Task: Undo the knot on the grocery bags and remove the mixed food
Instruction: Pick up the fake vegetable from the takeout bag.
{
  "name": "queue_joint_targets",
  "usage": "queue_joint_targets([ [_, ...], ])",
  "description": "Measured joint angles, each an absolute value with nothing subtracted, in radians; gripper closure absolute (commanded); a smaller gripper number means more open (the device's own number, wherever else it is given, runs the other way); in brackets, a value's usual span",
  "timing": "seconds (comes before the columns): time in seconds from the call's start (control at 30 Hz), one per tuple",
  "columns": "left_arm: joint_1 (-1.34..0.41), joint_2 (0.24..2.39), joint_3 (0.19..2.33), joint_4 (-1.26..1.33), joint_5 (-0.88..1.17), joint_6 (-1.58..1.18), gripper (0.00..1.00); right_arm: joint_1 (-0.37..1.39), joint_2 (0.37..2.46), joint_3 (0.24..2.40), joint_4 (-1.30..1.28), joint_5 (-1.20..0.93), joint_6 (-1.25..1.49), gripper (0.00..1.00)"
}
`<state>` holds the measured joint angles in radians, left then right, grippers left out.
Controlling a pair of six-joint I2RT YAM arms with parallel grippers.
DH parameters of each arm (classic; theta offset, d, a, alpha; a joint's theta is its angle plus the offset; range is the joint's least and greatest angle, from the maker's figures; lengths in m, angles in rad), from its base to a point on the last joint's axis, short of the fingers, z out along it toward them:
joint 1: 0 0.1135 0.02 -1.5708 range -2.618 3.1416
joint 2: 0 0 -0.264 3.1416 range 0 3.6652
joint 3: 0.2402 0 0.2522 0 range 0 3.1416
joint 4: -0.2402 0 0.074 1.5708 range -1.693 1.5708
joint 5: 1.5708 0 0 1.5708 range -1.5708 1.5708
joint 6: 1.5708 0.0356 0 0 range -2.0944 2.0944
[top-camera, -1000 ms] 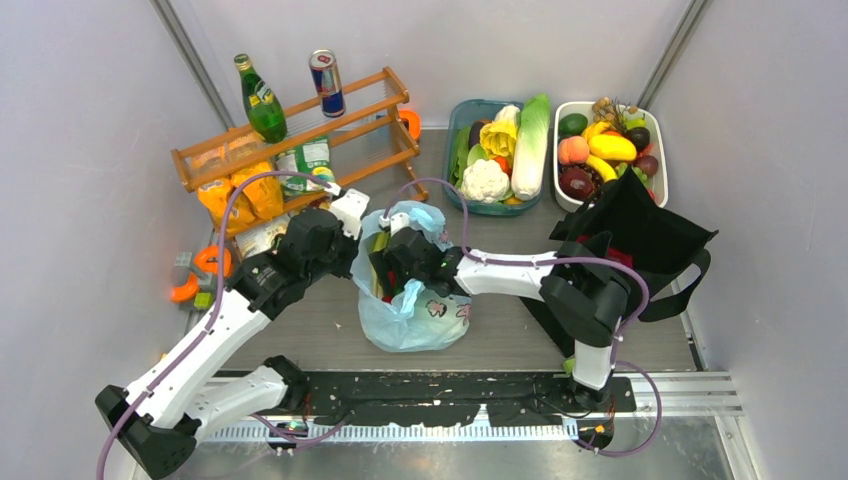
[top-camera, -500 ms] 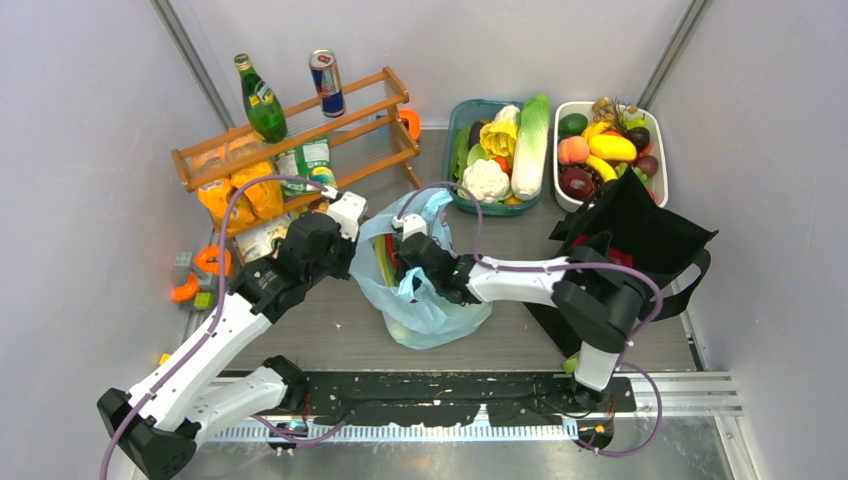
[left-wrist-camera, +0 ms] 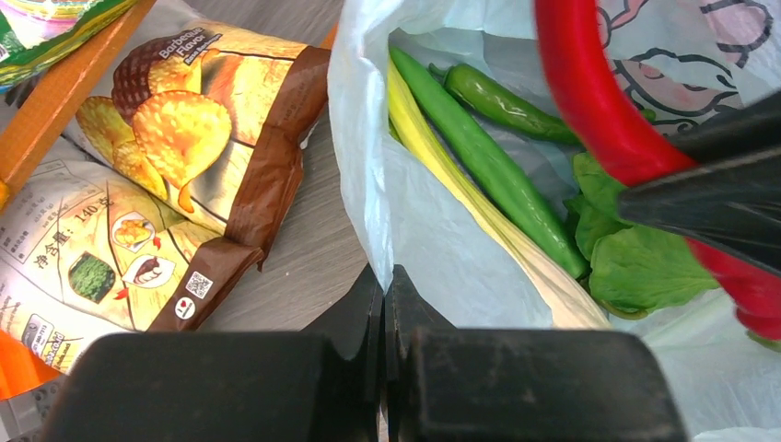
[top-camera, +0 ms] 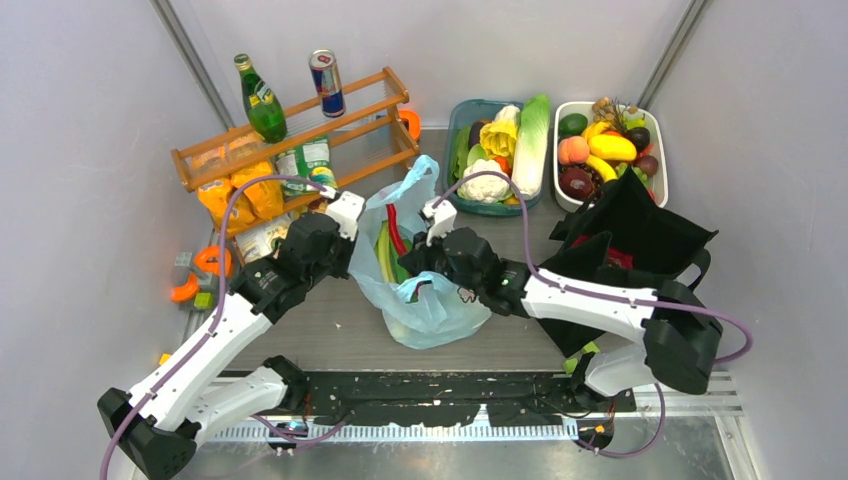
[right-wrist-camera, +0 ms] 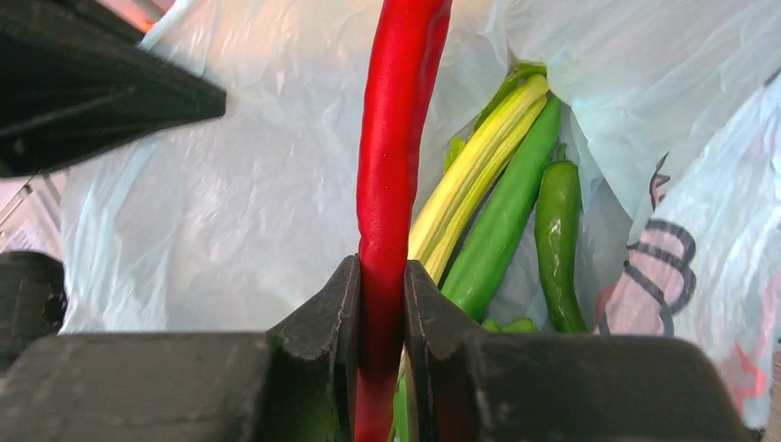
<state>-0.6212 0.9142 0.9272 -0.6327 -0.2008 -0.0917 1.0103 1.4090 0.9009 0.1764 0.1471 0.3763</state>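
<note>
The light-blue plastic bag (top-camera: 435, 305) stands mid-table with its mouth wide; the knot is out of view. My left gripper (top-camera: 353, 250) is shut on the bag's left rim (left-wrist-camera: 368, 212), pinching the thin plastic at the fingertips (left-wrist-camera: 385, 281). My right gripper (top-camera: 410, 262) is shut on a long red pepper (right-wrist-camera: 391, 166), which rises out of the bag (top-camera: 397, 230). Inside lie green peppers (left-wrist-camera: 479, 161), a yellow-white stalk (right-wrist-camera: 470, 184) and a leafy green (left-wrist-camera: 635, 267). The black tote (top-camera: 640, 235) stands to the right, with no gripper near it.
A wooden rack (top-camera: 300, 130) at the back left carries a green bottle (top-camera: 262, 100) and a can (top-camera: 326, 82). Crisp packets (left-wrist-camera: 184, 138) lie beside the bag's left. A teal tray of vegetables (top-camera: 460, 125) and a white tray of fruit (top-camera: 660, 165) stand at the back.
My right gripper closed on the red pepper and drew it up out of the bag. The right arm swung out to the right. The left gripper kept its hold on the rim.
</note>
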Motion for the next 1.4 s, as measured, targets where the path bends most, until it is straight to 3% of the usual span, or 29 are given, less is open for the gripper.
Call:
queue_joint_targets([
  [0.67,-0.559,0.959,0.925,-0.640,-0.242,-0.123,1.00,1.011,1.028,0.671,0.297,-0.068,0.213,0.95],
  [1.0,-0.558,0.926,0.916,-0.621,-0.163,-0.095,1.00,1.010,1.085,0.759,0.507,0.081,0.210,0.95],
  [1.4,-0.558,0.933,0.912,-0.624,-0.230,-0.090,1.00,1.010,1.051,0.874,0.535,0.241,0.072,0.95],
])
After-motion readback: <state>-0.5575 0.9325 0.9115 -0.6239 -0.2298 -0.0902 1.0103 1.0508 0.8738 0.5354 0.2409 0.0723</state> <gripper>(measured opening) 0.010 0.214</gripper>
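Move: Inside the mouth of the takeout bag, the right hand already pinches the long red pepper; the vegetable basket, the likely next place, has its middle about 27 cm ahead of this hand, 22 cm to its right and 14 cm lower. The green vegetables lie about 10 cm below, 2 cm ahead and 3 cm left of it. The fruit basket stands level with the vegetable basket, 26 cm farther right. From the left hand, the vegetable basket is some 27 cm ahead, 33 cm right and 16 cm lower. Lifting the red pepper out of the bag, the right hand keeps its pinch and first draws back about 6 cm and somewhat right with a slight rise, then climbs steadily to some 21 cm higher, coming forward again and drifting farther right, while its fingers tip up about 40 degrees to just above level. The left hand still pinches the bag's rim, shifting only a couple of centimetres left. ##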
